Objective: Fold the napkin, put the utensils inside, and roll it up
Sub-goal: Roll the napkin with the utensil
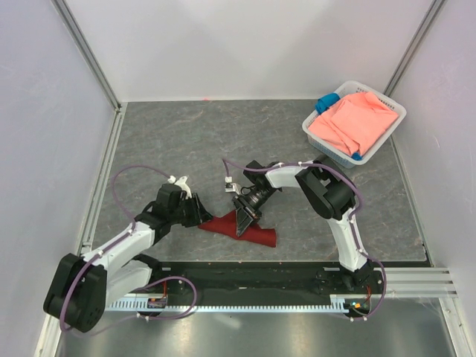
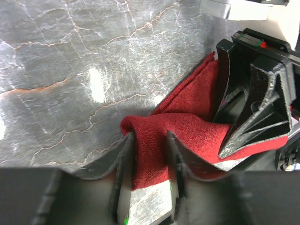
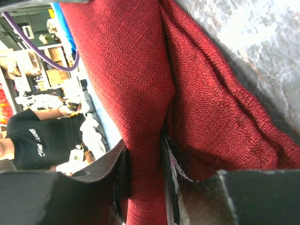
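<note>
The dark red napkin (image 1: 260, 236) lies bunched and partly rolled on the grey table, near the front edge between the two arms. My left gripper (image 1: 202, 216) holds its left end: in the left wrist view the rolled cloth (image 2: 197, 133) fills the gap between the left gripper's (image 2: 149, 140) fingers. My right gripper (image 1: 243, 222) presses down on the napkin's middle, and its black fingers (image 2: 255, 108) stand just beyond the left ones. In the right wrist view a fold of the napkin (image 3: 140, 70) is pinched in the right gripper (image 3: 143, 150). The utensils are hidden.
A white basket (image 1: 312, 138) stands at the back right, holding a salmon-pink cloth (image 1: 357, 123) and a small blue cloth (image 1: 326, 103). The black base rail (image 1: 245, 275) runs along the near edge, close in front of the napkin.
</note>
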`<state>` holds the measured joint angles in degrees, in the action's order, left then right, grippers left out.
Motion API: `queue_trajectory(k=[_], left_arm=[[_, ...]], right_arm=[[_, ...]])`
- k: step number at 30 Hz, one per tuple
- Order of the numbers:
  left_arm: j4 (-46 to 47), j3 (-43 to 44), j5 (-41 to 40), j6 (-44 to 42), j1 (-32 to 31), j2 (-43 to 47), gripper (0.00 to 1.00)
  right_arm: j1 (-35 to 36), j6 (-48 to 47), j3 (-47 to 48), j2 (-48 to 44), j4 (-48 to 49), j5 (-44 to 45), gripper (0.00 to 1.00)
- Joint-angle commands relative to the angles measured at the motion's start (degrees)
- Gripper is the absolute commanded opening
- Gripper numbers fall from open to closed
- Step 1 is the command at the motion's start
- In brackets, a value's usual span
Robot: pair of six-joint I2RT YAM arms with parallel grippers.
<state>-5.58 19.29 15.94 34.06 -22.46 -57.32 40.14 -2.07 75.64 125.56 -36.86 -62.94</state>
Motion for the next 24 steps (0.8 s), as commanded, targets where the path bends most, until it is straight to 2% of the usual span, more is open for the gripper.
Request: queue_trajectory(k=[1, 2, 5, 6, 9, 13, 21, 23, 24], left_arm=[[3.74, 0.04, 0.32, 0.65, 0.31, -3.41, 0.31], [3.65, 0.40, 0.14, 0.65, 0.22, -3.85, 0.22], [3.22, 1.19, 0.05, 0.39, 0.31, -5.61, 0.09], [3.12, 1.45, -0.12, 0.30, 0.22, -5.96, 0.08], [2.25, 2.33, -0.56, -0.05, 0.31, -7.19, 0.06], [1.28, 3.65, -0.13, -0.66, 0.22, -9.38, 0.04], [0.84, 4.70, 1.28, -1.37, 0.31, -12.46, 0.02], [0.23, 5.40, 1.72, -1.46, 0.31, -12.73, 0.02], [-0.21, 5.67, 1.98, -1.54, 0.31, -13.08, 0.02]], right_arm=[[-0.41, -1.54, 1.00, 1.27, -0.23, 2.99, 0.42], [-0.50, -1.36, 1.00, 1.01, -0.23, 3.43, 0.45], [-0.76, -0.23, 1.35, -0.83, -0.14, 5.98, 0.61], [-0.85, 0.13, 1.53, -2.15, -0.14, 7.72, 0.68], [-0.85, 1.18, 2.06, -5.39, -0.23, 10.81, 0.76], [-0.85, 1.19, 2.24, -10.23, 0.38, 18.79, 0.81], [-0.33, 1.19, -3.21, -22.80, 10.04, 25.66, 0.88], [1.33, -0.56, -4.87, -25.35, 11.28, 28.21, 0.91], [2.39, -1.27, -5.41, -26.14, 11.46, 32.14, 0.91]])
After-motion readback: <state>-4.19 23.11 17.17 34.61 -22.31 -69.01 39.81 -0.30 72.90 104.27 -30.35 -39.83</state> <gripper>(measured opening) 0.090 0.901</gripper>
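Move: The left end of the rolled napkin lies just below the left hand's half-open fingers, about 1 cm back, 1 cm to the right and 2 cm down; the napkin's loose corner is some 6 cm to the right of that hand and 2 cm ahead. The right hand's fingers are already on the roll's middle, roughly 1 cm below the hand point. From there the roll's right end is about 9 cm to the right and 3 cm back, and the loose corner 3 cm to the left and 4 cm ahead. The left fingers sink about 2 cm onto the roll's left end and close, pinching the cloth and keeping hold of it. Meanwhile the right fingers spread wide and let go of the roll's middle; that hand first lifts a little, then draws away up and forward, roughly 6 cm each, with its fingers tipping some 30 degrees to point more steeply down. ##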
